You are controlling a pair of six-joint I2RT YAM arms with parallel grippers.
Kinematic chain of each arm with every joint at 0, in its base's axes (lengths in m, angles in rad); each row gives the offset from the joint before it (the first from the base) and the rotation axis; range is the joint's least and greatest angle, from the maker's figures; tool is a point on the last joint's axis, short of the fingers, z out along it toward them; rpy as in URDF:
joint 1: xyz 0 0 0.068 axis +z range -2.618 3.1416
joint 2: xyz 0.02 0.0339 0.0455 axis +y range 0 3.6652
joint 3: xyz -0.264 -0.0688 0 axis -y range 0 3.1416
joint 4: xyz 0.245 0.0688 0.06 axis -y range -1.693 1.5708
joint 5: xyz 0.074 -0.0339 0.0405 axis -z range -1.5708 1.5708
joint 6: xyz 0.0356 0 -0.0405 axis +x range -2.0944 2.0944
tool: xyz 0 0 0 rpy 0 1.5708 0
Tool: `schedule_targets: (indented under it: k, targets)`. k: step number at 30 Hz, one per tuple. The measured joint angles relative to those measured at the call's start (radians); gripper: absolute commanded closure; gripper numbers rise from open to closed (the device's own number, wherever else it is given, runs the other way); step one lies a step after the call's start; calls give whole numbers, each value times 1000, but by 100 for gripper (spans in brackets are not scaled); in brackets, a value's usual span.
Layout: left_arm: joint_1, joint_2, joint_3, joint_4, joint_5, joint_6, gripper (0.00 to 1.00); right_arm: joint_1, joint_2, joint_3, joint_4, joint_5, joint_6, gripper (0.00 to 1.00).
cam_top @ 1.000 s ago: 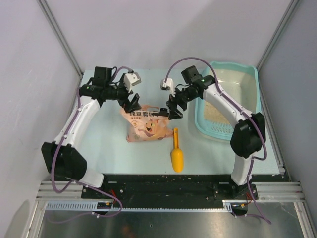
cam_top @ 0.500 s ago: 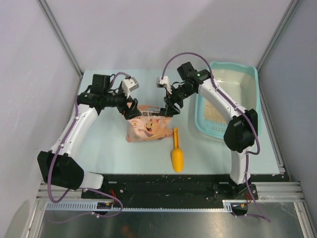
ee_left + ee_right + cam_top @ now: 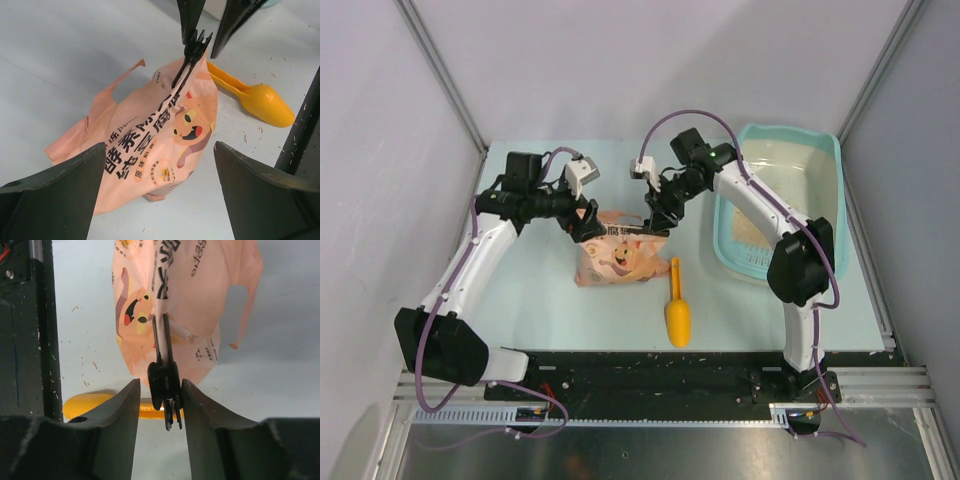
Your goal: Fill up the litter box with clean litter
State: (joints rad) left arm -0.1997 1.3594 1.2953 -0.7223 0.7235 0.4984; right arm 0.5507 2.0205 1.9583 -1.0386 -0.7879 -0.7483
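Note:
The light-teal litter box lies at the far right with pale clean litter on its floor. A pink-orange printed bag lies mid-table, a black clip pinching its top. My right gripper straddles the clip; one finger touches it, and a thin gap shows at the other. My left gripper hangs wide open over the bag's left side, holding nothing.
An orange plastic scoop lies just right of the bag, bowl toward the near edge. Grey walls stand on both sides. Small litter crumbs dot the table around the bag.
My right gripper's jaws have narrowed around the clip. The left gripper has settled over the bag's left end, still wide.

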Motion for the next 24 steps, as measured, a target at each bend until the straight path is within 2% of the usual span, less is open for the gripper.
schedule_targets:
  k: [1,2,4,13,18,20,24]
  targets:
    - [0,0,-2,2,2,-3,7,0,0,0,6,6,6,68]
    - [0,0,-4,4,4,-4,7,1,0,0,13,13,12,82]
    - [0,0,-8,4,6,-6,7,1,0,0,25,25,18,99]
    - [0,-1,-20,13,16,-26,8,-22,-14,-1,51,16,42,100]
    - [0,-1,-20,20,16,-27,8,-51,-119,-29,24,10,-4,100]
    - [-1,-1,-20,23,16,-27,8,-63,-193,-87,-11,12,-57,100]
    - [-4,-1,-19,26,12,-26,8,-66,-404,-363,-89,25,-168,100]
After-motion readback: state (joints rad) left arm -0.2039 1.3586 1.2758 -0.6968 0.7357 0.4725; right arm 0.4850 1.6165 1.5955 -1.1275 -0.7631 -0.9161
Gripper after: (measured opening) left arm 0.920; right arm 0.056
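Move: The black clip pinching the bag's top edge has its middle about 3 cm to the left of my right hand and 1 cm lower, level with it forward; its handle end already sits between my half-closed fingers. The litter bag's middle is some 8 cm left, 1 cm back. The orange scoop lies roughly 12 cm back, 3 cm right, well below; the litter box about 26 cm right, 8 cm forward. From my left hand, the clip is about 13 cm right, 2 cm forward and 5 cm down. I squeeze my right fingers shut on the clip's handle end while easing about 1.5 cm forward, then lift some 5 cm, drawing the clip up off the bag's edge. Keeping that pinch, I speed off back and to the right, ending about 8 cm to the right and 7 cm back, sinking slightly as I go. ##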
